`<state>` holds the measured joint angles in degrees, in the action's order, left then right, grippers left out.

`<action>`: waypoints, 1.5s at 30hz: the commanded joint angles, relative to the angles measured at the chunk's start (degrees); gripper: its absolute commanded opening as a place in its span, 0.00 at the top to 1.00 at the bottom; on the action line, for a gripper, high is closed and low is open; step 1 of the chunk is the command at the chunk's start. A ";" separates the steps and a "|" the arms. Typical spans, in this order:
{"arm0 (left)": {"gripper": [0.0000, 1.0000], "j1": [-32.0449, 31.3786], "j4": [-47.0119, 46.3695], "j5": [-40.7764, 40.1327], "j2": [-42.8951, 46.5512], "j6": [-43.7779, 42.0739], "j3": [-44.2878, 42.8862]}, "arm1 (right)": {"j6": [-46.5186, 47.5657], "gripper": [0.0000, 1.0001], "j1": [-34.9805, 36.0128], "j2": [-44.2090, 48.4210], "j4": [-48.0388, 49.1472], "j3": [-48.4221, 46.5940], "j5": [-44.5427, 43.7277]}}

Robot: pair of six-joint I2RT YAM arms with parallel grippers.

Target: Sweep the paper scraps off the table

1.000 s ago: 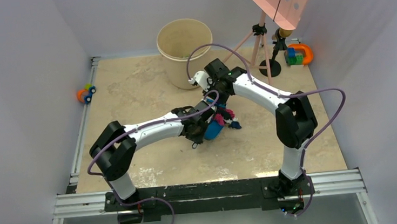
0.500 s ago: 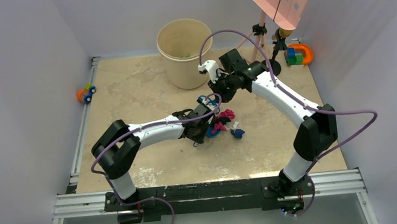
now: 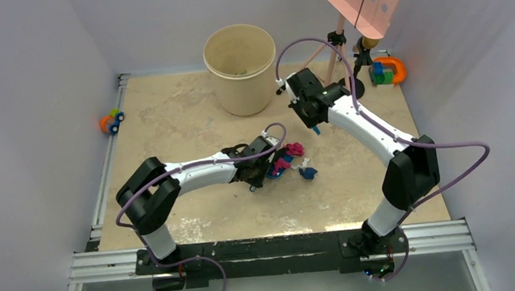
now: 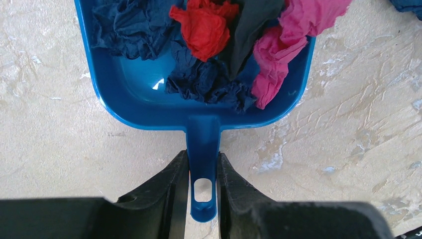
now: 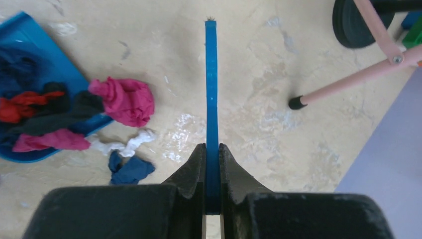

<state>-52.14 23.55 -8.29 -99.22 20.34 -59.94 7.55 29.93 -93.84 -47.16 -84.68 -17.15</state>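
Note:
My left gripper (image 4: 203, 159) is shut on the handle of a blue dustpan (image 4: 144, 99) that lies flat on the table (image 4: 59, 149). Dark blue, red (image 4: 206, 25), black and pink paper scraps fill the pan. A pink scrap (image 5: 124, 99), a white one (image 5: 124, 144) and a dark blue one (image 5: 130, 169) lie on the table just outside its mouth. My right gripper (image 5: 212, 149) is shut on a thin blue brush (image 5: 211, 74), held above the table, to the right of the scraps. In the top view the left gripper (image 3: 262, 163) is beside the pile (image 3: 292, 151) and the right gripper (image 3: 314, 125) is behind it.
A beige bucket (image 3: 241, 66) stands at the back centre. A pink tripod stand (image 3: 339, 47) with a black base (image 5: 356, 22) is at the back right, next to coloured toy blocks (image 3: 385, 71). An orange-blue toy car (image 3: 112, 121) sits at the left edge.
My right arm has swung the brush up and away from the pile toward the back right. The dustpan and left gripper have stayed nearly in place; scraps lie loose by its mouth.

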 commanded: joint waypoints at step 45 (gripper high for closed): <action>1.00 2.09 32.25 -7.03 9.95 1.33 -24.06 | -16.75 1.00 1.86 32.84 13.31 20.32 -13.67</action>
<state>-51.70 46.46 -13.91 -88.86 20.62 -75.96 -7.53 31.81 -62.39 -36.25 -65.91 -30.17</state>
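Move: The left hand holds the loaded dustpan, the bin some 28 cm ahead of it, about 1 cm left, its middle 10 cm higher. The right hand holds the brush; the loose pink scrap lies about 5 cm back, 6 cm left and 17 cm below. From the right hand at that depth, the white scrap is 9 cm back, 4 cm left; the blue scrap 12 cm back, 2 cm left. Left lifts the loaded dustpan about 12 cm, while right dips the brush leftward 6 cm, then rises back-right. ##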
